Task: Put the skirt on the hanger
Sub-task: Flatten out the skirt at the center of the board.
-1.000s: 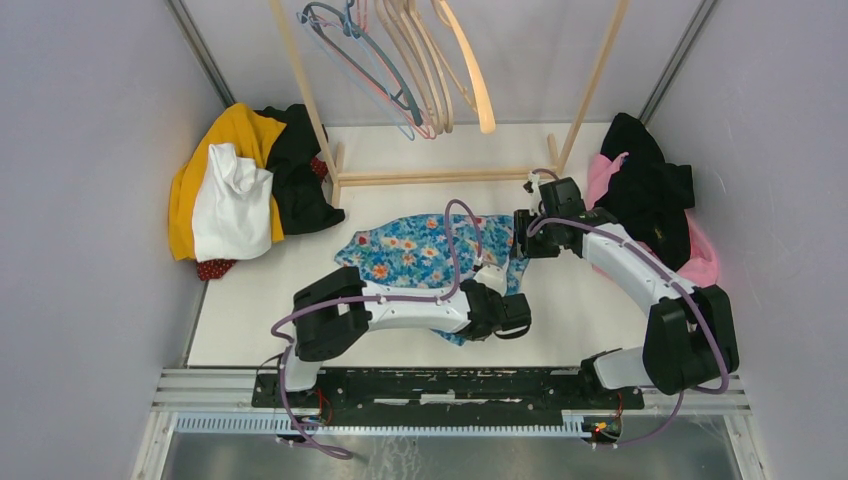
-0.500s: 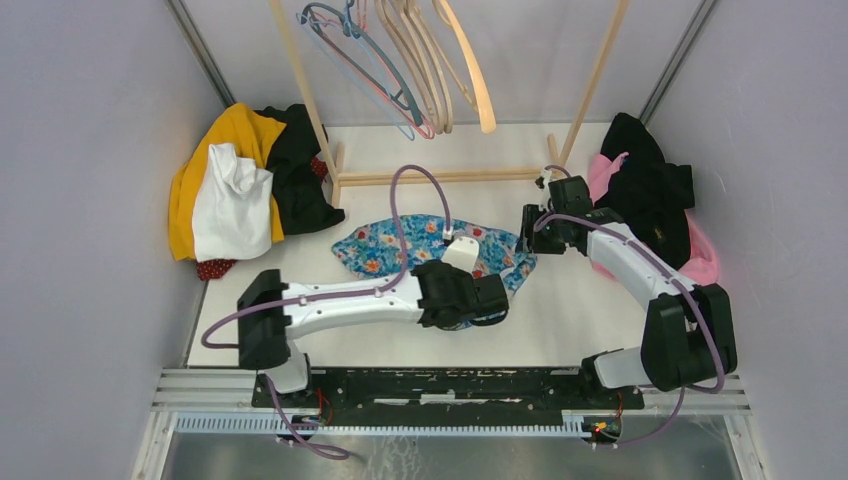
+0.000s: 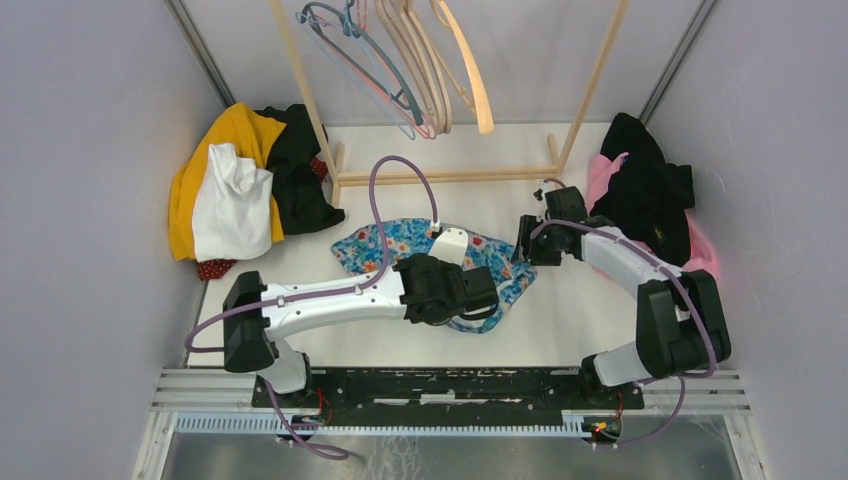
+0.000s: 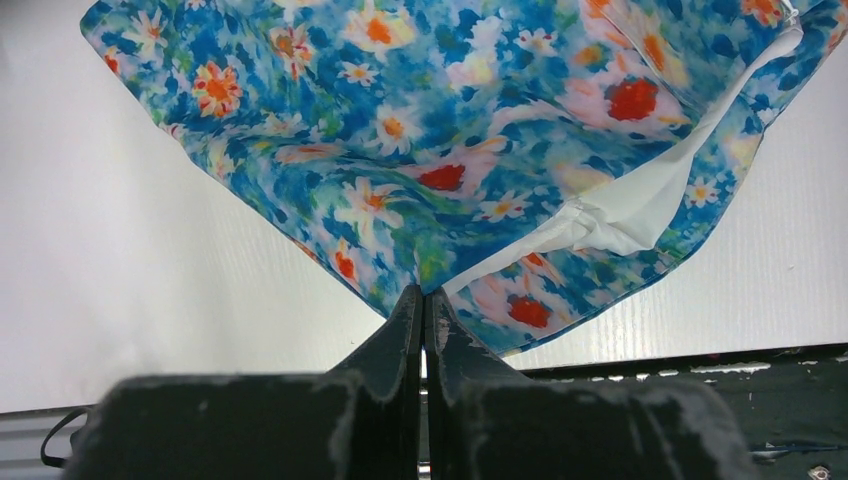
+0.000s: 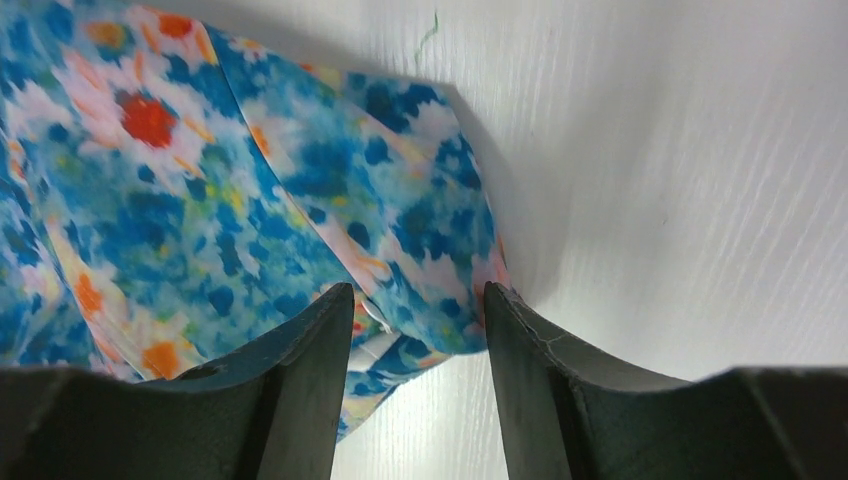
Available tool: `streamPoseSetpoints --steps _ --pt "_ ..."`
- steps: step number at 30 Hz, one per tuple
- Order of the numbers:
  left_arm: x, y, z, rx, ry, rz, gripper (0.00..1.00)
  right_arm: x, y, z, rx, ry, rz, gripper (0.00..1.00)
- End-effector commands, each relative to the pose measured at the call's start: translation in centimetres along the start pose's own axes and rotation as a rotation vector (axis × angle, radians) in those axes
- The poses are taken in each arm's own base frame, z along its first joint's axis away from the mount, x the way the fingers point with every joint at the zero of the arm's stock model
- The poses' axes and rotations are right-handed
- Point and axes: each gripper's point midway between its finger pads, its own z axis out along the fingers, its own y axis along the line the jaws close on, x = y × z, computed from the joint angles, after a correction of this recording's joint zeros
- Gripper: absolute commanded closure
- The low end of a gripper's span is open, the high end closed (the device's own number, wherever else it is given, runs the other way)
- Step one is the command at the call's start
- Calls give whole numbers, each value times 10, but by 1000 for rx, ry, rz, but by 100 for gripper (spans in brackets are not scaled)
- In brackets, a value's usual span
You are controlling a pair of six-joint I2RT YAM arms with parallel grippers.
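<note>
The blue floral skirt [image 3: 400, 244] lies bunched on the white table in the middle. My left gripper [image 3: 478, 303] is shut on the skirt's near edge; in the left wrist view the fabric [image 4: 450, 150] runs up from the pinched fingertips [image 4: 422, 296] and shows white lining. My right gripper [image 3: 524, 250] is open at the skirt's right corner; in the right wrist view the cloth [image 5: 250, 190] sits between the spread fingers [image 5: 320, 330]. Several hangers [image 3: 440, 70] hang on the wooden rack [image 3: 440, 176] at the back.
A pile of yellow, white and black clothes [image 3: 240, 185] lies at the back left. A black and pink pile [image 3: 655, 195] lies at the right. The rack's wooden base bar runs just behind the skirt.
My left arm has swung left and pulled the skirt's near edge with it, bunching the cloth. My right gripper has stayed at the skirt's right corner.
</note>
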Motion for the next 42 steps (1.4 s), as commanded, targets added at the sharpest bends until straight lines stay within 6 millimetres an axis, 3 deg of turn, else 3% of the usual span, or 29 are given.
streamPoseSetpoints --steps 1,8,17,29,33,38,42 --pt "-12 5 -1 -12 -49 -60 97 -3 9 -20 -42 -59 -4 43" --pt "-36 16 -14 20 -84 -101 97 7 4 -28 -17 -38 -39 43" --pt "-87 22 -38 71 -155 -139 97 15 9 -34 -28 -30 -73 44" --pt "-138 26 -44 87 -188 -132 97 23 4 -32 6 -44 -89 45" --pt "-132 18 -42 115 -158 -112 97 16 19 -44 -59 -96 -102 44" --pt "-93 2 -24 158 -65 -58 97 12 49 -60 -173 -132 -155 44" --pt "-67 -15 -20 231 -11 -52 97 22 72 -63 -191 -122 -265 45"
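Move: The skirt's near edge is already pinched in the left hand, some 12 cm above the board; the skirt's middle lies about 8 cm ahead and 4 cm left of that hand, and the white lining about 3 cm ahead and 7 cm right. The rack's crossbar stands some 27 cm straight ahead. For the open right hand, the skirt's right end is just 1 cm back, 1 cm right and 2 cm below. The skirt's upper layer stays pinched in the shut left fingers, which lift it about 11 cm while carrying it 7 cm forward over the skirt, the wrist tipping slightly up, then lower it some 5 cm, easing a little back. The right hand, fingers still parted, draws back about 5 cm beside the skirt's right end, then rises clear and edges left. ##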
